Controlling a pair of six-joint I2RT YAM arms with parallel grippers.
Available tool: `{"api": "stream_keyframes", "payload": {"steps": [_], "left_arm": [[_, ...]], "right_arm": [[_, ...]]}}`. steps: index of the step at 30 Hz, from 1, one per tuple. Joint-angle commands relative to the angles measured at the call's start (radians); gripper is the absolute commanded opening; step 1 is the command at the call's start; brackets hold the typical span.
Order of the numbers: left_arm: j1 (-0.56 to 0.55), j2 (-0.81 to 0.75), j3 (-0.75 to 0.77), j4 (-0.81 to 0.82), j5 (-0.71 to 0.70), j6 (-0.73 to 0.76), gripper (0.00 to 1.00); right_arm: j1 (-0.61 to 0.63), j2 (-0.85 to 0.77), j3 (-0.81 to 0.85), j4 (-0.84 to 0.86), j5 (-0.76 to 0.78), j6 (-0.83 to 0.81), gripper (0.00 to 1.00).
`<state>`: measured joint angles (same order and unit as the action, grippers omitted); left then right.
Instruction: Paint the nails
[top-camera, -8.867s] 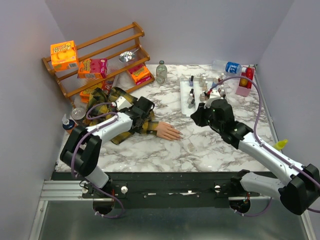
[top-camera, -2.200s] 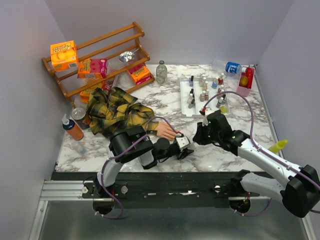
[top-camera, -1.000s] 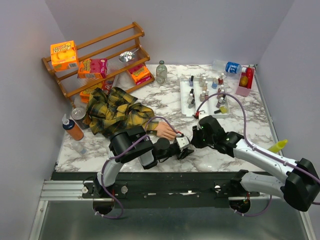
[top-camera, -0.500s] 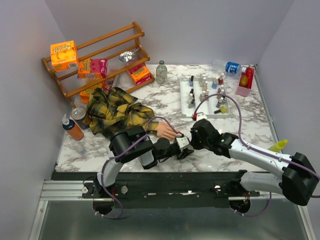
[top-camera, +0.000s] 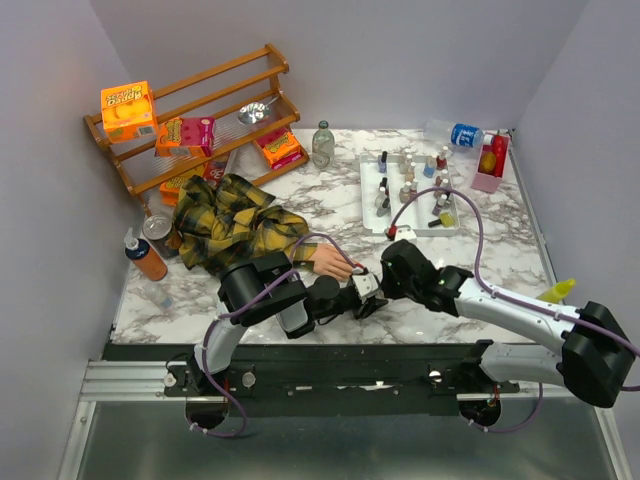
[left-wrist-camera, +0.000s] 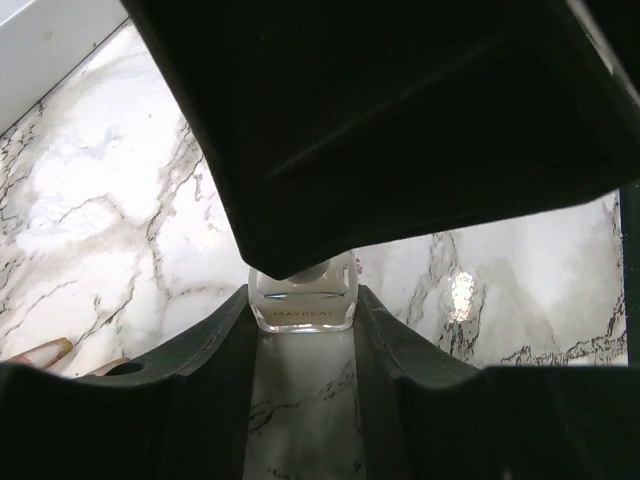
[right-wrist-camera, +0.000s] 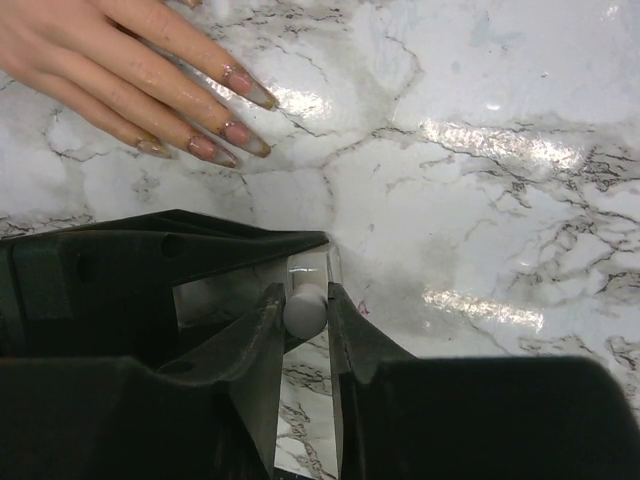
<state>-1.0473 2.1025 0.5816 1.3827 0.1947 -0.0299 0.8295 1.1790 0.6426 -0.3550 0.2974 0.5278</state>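
Note:
A peach mannequin hand sticks out of a yellow-and-black plaid sleeve and lies flat on the marble. Its long nails show glossy, brownish tips in the right wrist view. Just right of the fingertips my left gripper is shut on a small clear nail-polish bottle that stands upright on the table. My right gripper comes down from above, and its fingers are slightly open around the bottle's white cap. In the left wrist view the right gripper's black body hides the cap.
A white tray with several polish bottles stands behind at the right. A wooden rack with boxes is at the back left. An orange bottle stands left of the sleeve. A glass bottle and a pink box sit at the back.
My right arm has moved down onto the bottle held by the left gripper, and its fingers now sit around the cap. The left arm has moved right and down to the bottle; the mannequin hand has not moved.

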Motion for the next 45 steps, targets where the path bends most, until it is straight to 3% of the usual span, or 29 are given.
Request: {"api": "stream_keyframes", "payload": {"steps": [1, 9, 14, 20, 28, 40, 45], "left_arm": [[-0.002, 0.016, -0.014, 0.095, -0.006, 0.024, 0.38], [-0.003, 0.017, -0.014, 0.099, 0.0, 0.025, 0.4], [-0.005, 0.014, -0.016, 0.099, 0.003, 0.024, 0.63], [-0.01, 0.002, -0.025, 0.102, -0.003, 0.024, 0.81], [-0.013, -0.067, -0.048, 0.064, -0.032, 0.053, 0.83], [-0.023, -0.369, -0.147, -0.207, -0.138, 0.042, 0.9], [-0.034, -0.606, -0.193, -0.486, -0.256, -0.004, 0.92]], "right_arm": [[0.007, -0.033, 0.006, -0.061, 0.043, 0.029, 0.38], [0.007, -0.111, 0.061, -0.116, 0.026, -0.005, 0.52], [0.007, -0.185, 0.071, -0.171, 0.058, -0.006, 0.56], [0.006, -0.202, 0.095, -0.21, 0.048, -0.011, 0.61], [0.0, -0.232, 0.12, -0.239, 0.028, -0.023, 0.61], [-0.041, -0.232, 0.176, -0.268, -0.072, -0.086, 0.63], [-0.075, -0.206, 0.224, -0.309, -0.104, -0.124, 0.66]]}}
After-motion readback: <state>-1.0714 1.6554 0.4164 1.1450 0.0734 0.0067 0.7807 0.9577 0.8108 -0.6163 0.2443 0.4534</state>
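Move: The capped clear nail polish bottle stands on the marble between my hands. Its glass is in my left fingers, middle 0 cm ahead, 0 cm sideways and about 1 cm up; its cap is between my right fingertips, putting its middle straight below them, some 2 cm down. From it, the mannequin hand's middle is roughly 8 cm ahead and 12 cm left, and the white tray's about 24 cm ahead and 6 cm right. My right fingers open off the white cap and I lift that hand almost straight up, about 8 cm, easing slightly to the right. My left hand keeps hold of the glass a little longer, then spreads its fingers wide, lets go, and rises some 7 cm while backing off leftward about 4 cm. ##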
